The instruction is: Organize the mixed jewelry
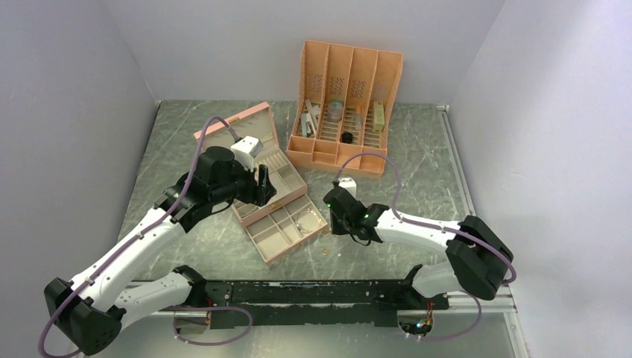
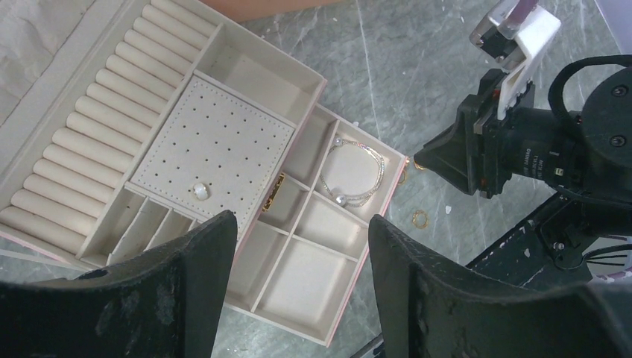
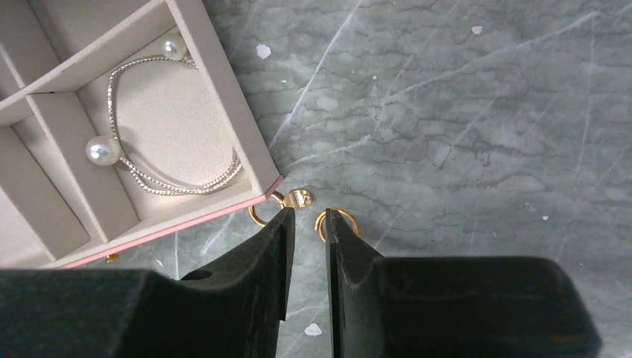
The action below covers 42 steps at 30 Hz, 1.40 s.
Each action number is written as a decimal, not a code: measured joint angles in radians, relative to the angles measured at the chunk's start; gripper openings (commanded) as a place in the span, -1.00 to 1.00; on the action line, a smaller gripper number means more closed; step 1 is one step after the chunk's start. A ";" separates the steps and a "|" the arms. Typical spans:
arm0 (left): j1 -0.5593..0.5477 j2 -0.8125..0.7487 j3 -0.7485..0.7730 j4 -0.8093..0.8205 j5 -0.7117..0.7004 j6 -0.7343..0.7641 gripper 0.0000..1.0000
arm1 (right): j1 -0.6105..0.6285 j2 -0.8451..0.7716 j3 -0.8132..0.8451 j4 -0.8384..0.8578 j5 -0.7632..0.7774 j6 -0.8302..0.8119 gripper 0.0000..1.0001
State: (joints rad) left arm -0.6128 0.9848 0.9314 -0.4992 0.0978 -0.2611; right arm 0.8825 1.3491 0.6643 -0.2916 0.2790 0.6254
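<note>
A pink jewelry box (image 1: 262, 121) stands open with its beige drawer (image 1: 270, 244) pulled out. A pearl bracelet (image 3: 164, 179) lies in the drawer's corner compartment. Two gold rings lie on the table by that corner: one with a small tag (image 3: 296, 198) against the drawer, and one (image 3: 341, 216) under my right fingertip. My right gripper (image 3: 309, 216) hovers low over them, jaws a narrow gap apart with nothing between. A third gold ring (image 2: 419, 218) lies further out on the table. My left gripper (image 2: 302, 239) is wide open and empty above the drawer (image 2: 313, 272).
An orange slotted organizer (image 1: 346, 71) with grey and black oddments stands at the back. A pearl stud (image 2: 198, 192) sits on the box's perforated pad. A tiny gold speck (image 3: 112, 258) lies by the drawer's front. The black rail (image 1: 313, 292) runs along the near edge.
</note>
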 measured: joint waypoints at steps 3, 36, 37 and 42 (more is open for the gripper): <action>0.000 -0.002 -0.003 0.002 0.000 0.000 0.39 | 0.000 0.022 0.000 0.012 -0.006 -0.001 -0.51; 0.000 -0.003 -0.006 0.002 -0.003 0.000 0.37 | 0.000 0.086 0.002 0.061 -0.026 -0.002 -0.87; 0.000 -0.003 -0.008 0.002 -0.003 0.000 0.37 | 0.000 0.086 0.002 0.062 -0.026 -0.002 -0.92; 0.000 -0.003 -0.010 0.002 -0.002 0.000 0.36 | 0.000 0.086 0.002 0.062 -0.024 -0.003 -1.00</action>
State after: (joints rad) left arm -0.6128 0.9817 0.9211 -0.4976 0.0956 -0.2611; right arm 0.8825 1.4353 0.6659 -0.2295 0.2546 0.6220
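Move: The small gold ring beside the drawer's corner lies about 2 cm below my right hand, 1 cm to its left and 1 cm ahead. The drawer corner is 2 cm left and 1 cm ahead, and a second gold ring is level with the hand, 1 cm to its right. The pearl bracelet is some 6 cm left and 4 cm ahead. From my left hand the small gold ring is about 16 cm right, 2 cm back and 20 cm down. I sink my right hand about 2 cm onto the small gold ring by the drawer corner, easing roughly 1 cm left towards the drawer with the fingers still slanting down and forward. The fingers, a quarter open at first, close slowly on the way down, then snap fully shut at the ring, low over the table just outside the drawer. ##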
